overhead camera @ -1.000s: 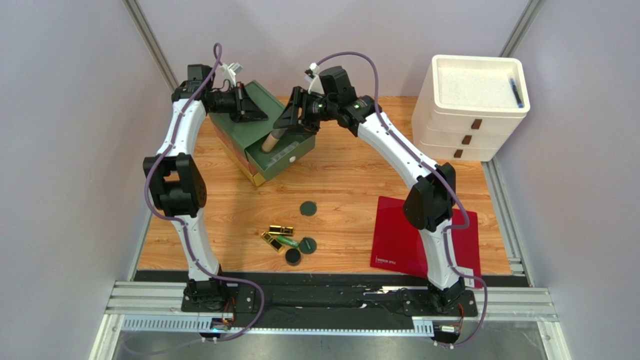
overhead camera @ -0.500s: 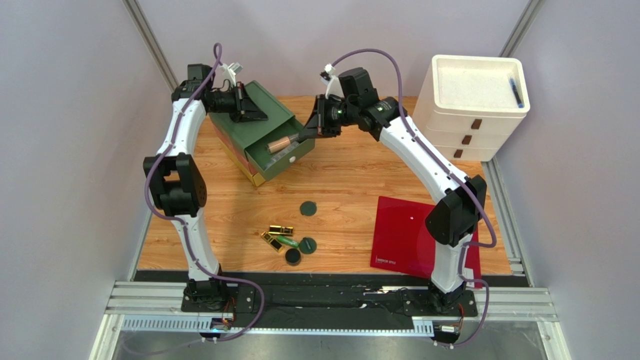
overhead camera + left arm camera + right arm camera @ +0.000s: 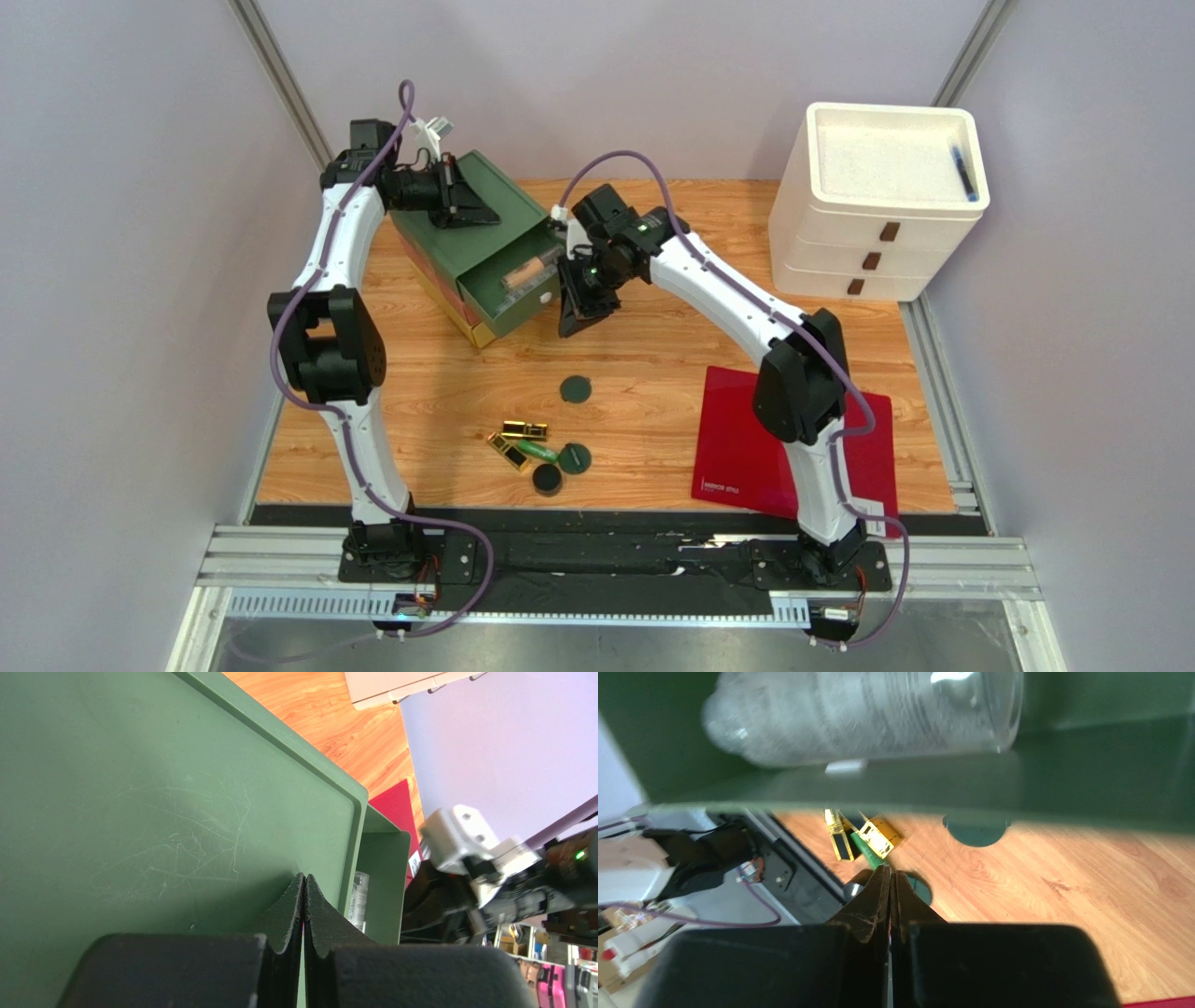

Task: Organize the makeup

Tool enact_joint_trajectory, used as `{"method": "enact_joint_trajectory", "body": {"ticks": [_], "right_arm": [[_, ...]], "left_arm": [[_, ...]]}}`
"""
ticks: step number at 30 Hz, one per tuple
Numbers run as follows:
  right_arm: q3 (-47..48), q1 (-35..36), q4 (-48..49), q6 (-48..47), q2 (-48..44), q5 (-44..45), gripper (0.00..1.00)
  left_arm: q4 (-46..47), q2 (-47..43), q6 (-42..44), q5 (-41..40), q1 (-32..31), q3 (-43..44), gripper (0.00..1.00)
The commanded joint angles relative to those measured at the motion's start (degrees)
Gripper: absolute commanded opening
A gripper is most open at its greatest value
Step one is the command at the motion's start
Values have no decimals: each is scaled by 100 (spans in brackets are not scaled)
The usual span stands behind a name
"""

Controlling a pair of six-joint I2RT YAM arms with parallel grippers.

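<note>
A clear lip-gloss tube [image 3: 526, 270] [image 3: 864, 714] lies in the open drawer [image 3: 516, 291] of the green box [image 3: 470, 210]. My right gripper [image 3: 578, 301] [image 3: 890, 875] is shut and empty, just outside the drawer's front wall [image 3: 1032, 777]. On the table lie three dark green compacts [image 3: 574, 389] [image 3: 572, 455] [image 3: 547, 479], gold lipstick tubes [image 3: 526, 429] [image 3: 882, 834] and a green tube [image 3: 537, 452] [image 3: 868, 850]. Shut on nothing, my left gripper [image 3: 456, 196] [image 3: 303, 882] has its tips at the box's top [image 3: 140, 812], near the edge above the drawer.
A white three-drawer unit [image 3: 877, 196] stands at the back right with a blue pen [image 3: 961, 168] on top. A flat red sheet [image 3: 744, 434] lies at the front right, partly under the right arm. Grey walls close in both sides.
My right gripper let a tan tube go into the drawer, shut, and swung round to the drawer's front. The left arm has not moved.
</note>
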Motion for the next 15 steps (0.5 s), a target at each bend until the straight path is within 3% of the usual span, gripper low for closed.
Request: {"method": "enact_joint_trajectory", "body": {"ticks": [1,9,15], "right_arm": [[751,180,34,-81,274,794,0],[1411,207,877,86,661,1541,0],[1613,233,1571,253,1004,1454,0]], "left_arm": [[-712,598,626,-1519,-28,-406,0],[-843,616,687,-1581,-28,-310,0],[-923,493,723,-1616,-28,-266,0]]}}
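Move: The half-open green drawer's knob lies about 5 cm ahead of the right hand and 3 cm to its left, about a centimetre higher. In the drawer, roughly level with the hand, are the clear bottle, some 7 cm ahead and 5 cm left, and the foundation tube, 9 cm ahead and 6 cm left. From the left hand, the knob is roughly 11 cm back, 7 cm right and 4 cm lower. Bring the shut right gripper forward and to the left, about 7 cm in all, dipping a centimetre and then rising slightly, until its fingertips meet the drawer front by the knob and push it towards the cabinet. Let the wrist swing the fingertips forward some 15 degrees on the way, and keep the closed left fingers still on the cabinet top. ##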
